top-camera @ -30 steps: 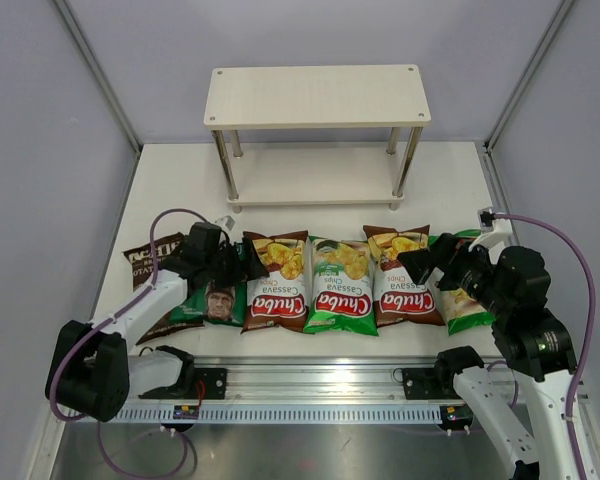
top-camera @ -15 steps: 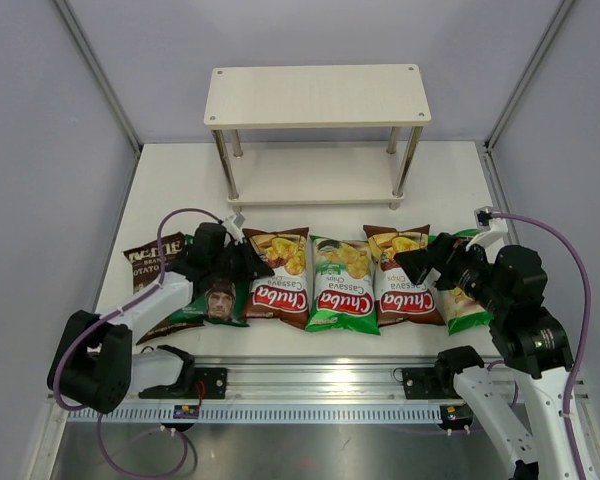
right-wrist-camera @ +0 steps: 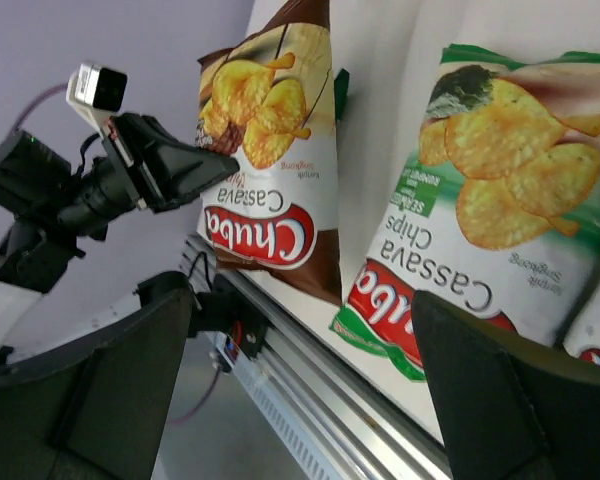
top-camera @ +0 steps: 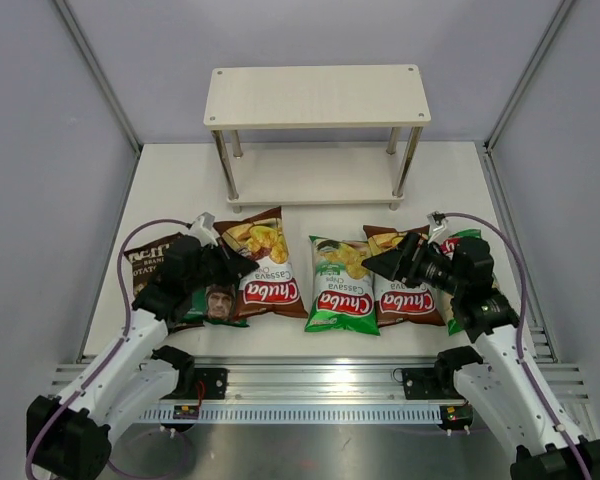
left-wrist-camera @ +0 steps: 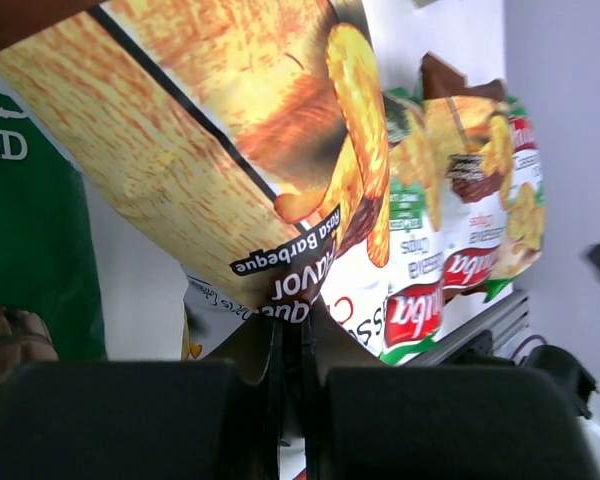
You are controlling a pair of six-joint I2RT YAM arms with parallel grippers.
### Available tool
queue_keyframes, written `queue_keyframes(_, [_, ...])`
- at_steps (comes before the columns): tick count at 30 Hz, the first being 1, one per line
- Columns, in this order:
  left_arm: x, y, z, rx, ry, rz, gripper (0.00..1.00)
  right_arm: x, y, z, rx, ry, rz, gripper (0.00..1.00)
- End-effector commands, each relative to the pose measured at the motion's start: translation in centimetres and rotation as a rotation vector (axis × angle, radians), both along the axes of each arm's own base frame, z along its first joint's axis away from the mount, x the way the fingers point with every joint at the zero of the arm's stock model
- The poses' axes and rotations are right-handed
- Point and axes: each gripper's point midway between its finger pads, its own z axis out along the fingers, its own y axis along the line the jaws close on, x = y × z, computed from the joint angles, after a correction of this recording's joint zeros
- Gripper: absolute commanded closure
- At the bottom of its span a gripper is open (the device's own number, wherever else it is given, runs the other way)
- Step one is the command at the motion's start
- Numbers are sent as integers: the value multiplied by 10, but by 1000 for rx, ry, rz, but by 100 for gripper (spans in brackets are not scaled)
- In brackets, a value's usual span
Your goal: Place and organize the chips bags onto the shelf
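Note:
My left gripper [top-camera: 230,266] is shut on the side edge of a brown-red Chuba bag [top-camera: 264,262], which is tilted and raised off the table. In the left wrist view the jaws [left-wrist-camera: 292,345] pinch that bag's edge [left-wrist-camera: 230,130]. My right gripper [top-camera: 378,262] is open and empty, above the green Chuba bag [top-camera: 340,292] and beside the second brown-red Chuba bag [top-camera: 408,298]. The man's-face bag [top-camera: 218,304] and Kettle bag [top-camera: 146,258] lie at the left, partly under my left arm. The second green bag [top-camera: 466,238] is mostly hidden by my right arm. The shelf [top-camera: 317,96] stands bare at the back.
The shelf's lower board [top-camera: 315,176] and thin silver legs [top-camera: 225,165] face the row of bags. A metal rail [top-camera: 310,380] runs along the near edge. Grey walls close in on both sides. The right wrist view shows my left gripper [right-wrist-camera: 170,170] beside the held bag [right-wrist-camera: 270,180].
My left gripper has closed on the brown-red Chuba bag and lifted it, shifting it left and toward the shelf. My right gripper has moved left over the middle bags, still open.

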Motion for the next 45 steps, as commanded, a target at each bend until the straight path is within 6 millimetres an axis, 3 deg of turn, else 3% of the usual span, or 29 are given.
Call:
queue_keyframes(1, [5, -2, 65, -108, -136, 31, 100, -4, 26, 32, 229, -64, 121, 1])
queue_keyframes(2, [4, -2, 74, -123, -154, 34, 100, -2, 29, 41, 276, -83, 104, 1])
queue_keyframes(4, [-1, -1, 103, -173, -208, 45, 100, -4, 34, 39, 312, -77, 84, 1])
queue_keyframes(5, [-3, -2, 116, -206, -224, 41, 100, -10, 42, 51, 355, -115, 80, 1])
queue_keyframes(10, [-15, -3, 174, -368, -347, 40, 100, -28, 65, 53, 446, -122, 38, 1])
queue_keyframes(11, [-18, -3, 183, -392, -367, 35, 100, -23, 68, 53, 451, -129, -5, 0])
queue_keyframes(12, [-20, -3, 188, -419, -365, 36, 100, -44, 86, 60, 475, -133, 74, 1])
queue_keyframes(13, [-22, -3, 199, -446, -397, 30, 100, -51, 95, 70, 487, -150, 97, 1])
queue_keyframes(14, [-25, -2, 206, -472, -409, 32, 100, -48, 108, 66, 448, -171, 76, 1])
queue_keyframes(15, [-26, -1, 214, -493, -433, 33, 100, -67, 124, 69, 440, -174, 135, 1])
queue_keyframes(16, [-27, 0, 222, -510, -453, 38, 100, -69, 138, 68, 393, -212, 143, 1])
queue_keyframes(22, [-44, 10, 254, -651, -504, 63, 100, -69, 175, 81, 399, -317, 119, 0])
queue_keyframes(28, [-52, 20, 252, -772, -461, 117, 100, -57, 202, 97, 399, -435, 85, 0])
queue_keyframes(30, [-52, 22, 250, -763, -433, 133, 100, -57, 201, 113, 454, -474, 72, 0])
queue_keyframes(35, [-51, 21, 241, -739, -398, 143, 100, -53, 204, 129, 472, -527, 57, 0])
queue_keyframes(39, [-52, 18, 240, -738, -397, 125, 100, -49, 205, 134, 478, -542, 33, 0])
queue_keyframes(45, [-55, 7, 244, -735, -403, 41, 100, -26, 199, 138, 439, -532, -100, 2])
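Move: The brown chips bag already pinched in the left hand has its middle about 4 cm to that hand's right and 2 cm below. A dark green bag lies some 8 cm left, 3 back and 11 down; the lower shelf board is 24 cm ahead, 15 right, 8 down. From the open right hand the held bag is about 23 cm left, 2 ahead and 10 below, past a green Chuba bag 7 left, 1 back and 18 down. Upward goes the left hand, about 21 cm and drawing back a little, its wrist tipping the fingers up to near level while it keeps its pinch on the brown bag's left edge. Leftward sweeps the right hand, some 21 cm, swinging back and then partly forward again as it climbs and its fingers tip up; its still wide-open jaws come around the bag's bottom end. ##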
